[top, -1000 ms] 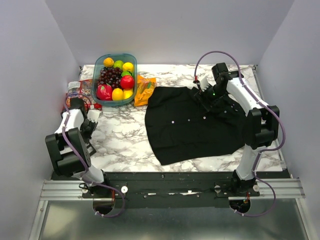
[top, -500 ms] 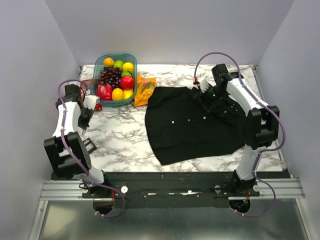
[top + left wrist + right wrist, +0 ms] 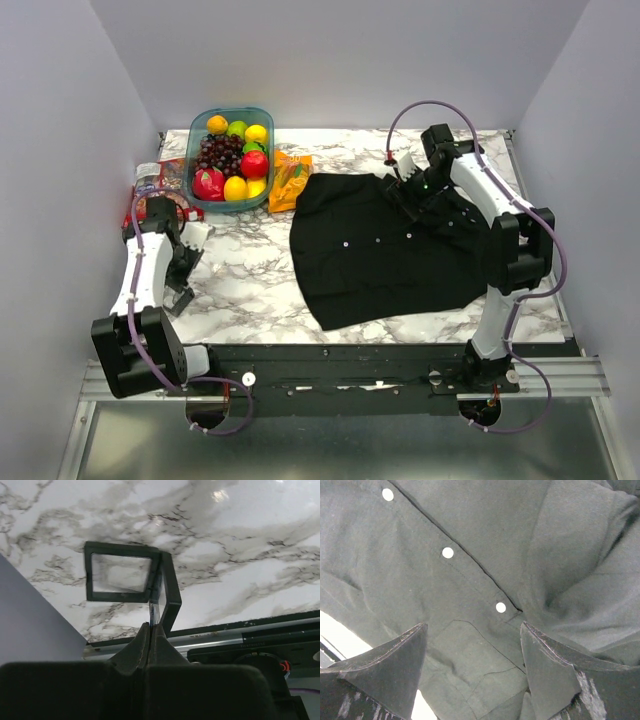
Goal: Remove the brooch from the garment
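Note:
The garment (image 3: 390,245) is a black shirt spread on the right half of the marble table, with a row of tiny white buttons (image 3: 448,552). No brooch shows in any view. My right gripper (image 3: 413,196) hovers just above the shirt's upper part, near its chest pocket (image 3: 480,670). It is open and empty, and its fingers (image 3: 555,672) are wide apart. My left gripper (image 3: 181,282) is at the table's front left, far from the shirt. It is shut on the thin clear edge of a small black-framed clear case (image 3: 125,572).
A clear tub of toy fruit (image 3: 231,158) stands at the back left, with an orange snack bag (image 3: 290,178) beside it and more packets (image 3: 155,182) against the left wall. The table's front edge and metal rail (image 3: 240,637) lie just beyond the case.
My left gripper has risen a little with the case, staying at the front left. The right arm has barely moved.

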Controlling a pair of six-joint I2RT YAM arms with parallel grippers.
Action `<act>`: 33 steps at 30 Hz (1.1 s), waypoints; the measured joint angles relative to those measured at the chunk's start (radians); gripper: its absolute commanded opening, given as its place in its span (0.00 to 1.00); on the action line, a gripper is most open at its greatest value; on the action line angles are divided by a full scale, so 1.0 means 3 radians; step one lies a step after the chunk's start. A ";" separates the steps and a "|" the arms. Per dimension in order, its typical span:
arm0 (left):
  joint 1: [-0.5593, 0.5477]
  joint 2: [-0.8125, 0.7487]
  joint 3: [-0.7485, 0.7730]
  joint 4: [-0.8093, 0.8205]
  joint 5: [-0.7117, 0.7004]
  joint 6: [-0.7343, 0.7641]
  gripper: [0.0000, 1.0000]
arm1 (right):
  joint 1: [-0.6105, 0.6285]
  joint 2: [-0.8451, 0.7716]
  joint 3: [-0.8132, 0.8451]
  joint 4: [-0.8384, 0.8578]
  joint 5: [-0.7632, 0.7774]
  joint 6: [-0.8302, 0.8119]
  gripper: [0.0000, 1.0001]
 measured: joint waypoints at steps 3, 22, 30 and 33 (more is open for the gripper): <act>-0.0136 -0.0161 -0.0217 -0.0071 0.0042 -0.0045 0.00 | 0.0025 0.0017 0.0001 0.0000 0.0000 -0.0001 0.82; -0.0333 -0.0266 -0.0754 0.0404 -0.0066 -0.0149 0.00 | 0.0056 0.0023 0.0001 0.0001 0.0001 -0.0004 0.82; -0.0399 -0.0072 -0.0815 0.0834 -0.0366 -0.0223 0.00 | 0.0111 0.0023 -0.0034 0.0001 0.0047 -0.0006 0.82; -0.0490 -0.0061 -0.0825 0.0946 -0.0420 -0.0261 0.00 | 0.0134 0.0023 -0.0042 -0.0001 0.0080 -0.0006 0.82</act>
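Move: The left hand, already shut on the brooch, hovers over the open black case: its middle lies about 6 cm below and 1 cm ahead, with one half flat to the left and the other standing to the right. The red snack bag is some 25 cm ahead and 8 cm left, the fruit basket about 31 cm ahead and 6 cm right. From the right hand, the case lies roughly 47 cm left, 18 cm back and 8 cm below. Back and down first, about 5 cm towards the near edge with a 3 cm drift to the right, the left hand then comes forward again over the black case while still sinking. It ends some 5 cm below where it began, its fingertips swung slightly left, and keeps the brooch pinched, low over the half lying flat on the right. ##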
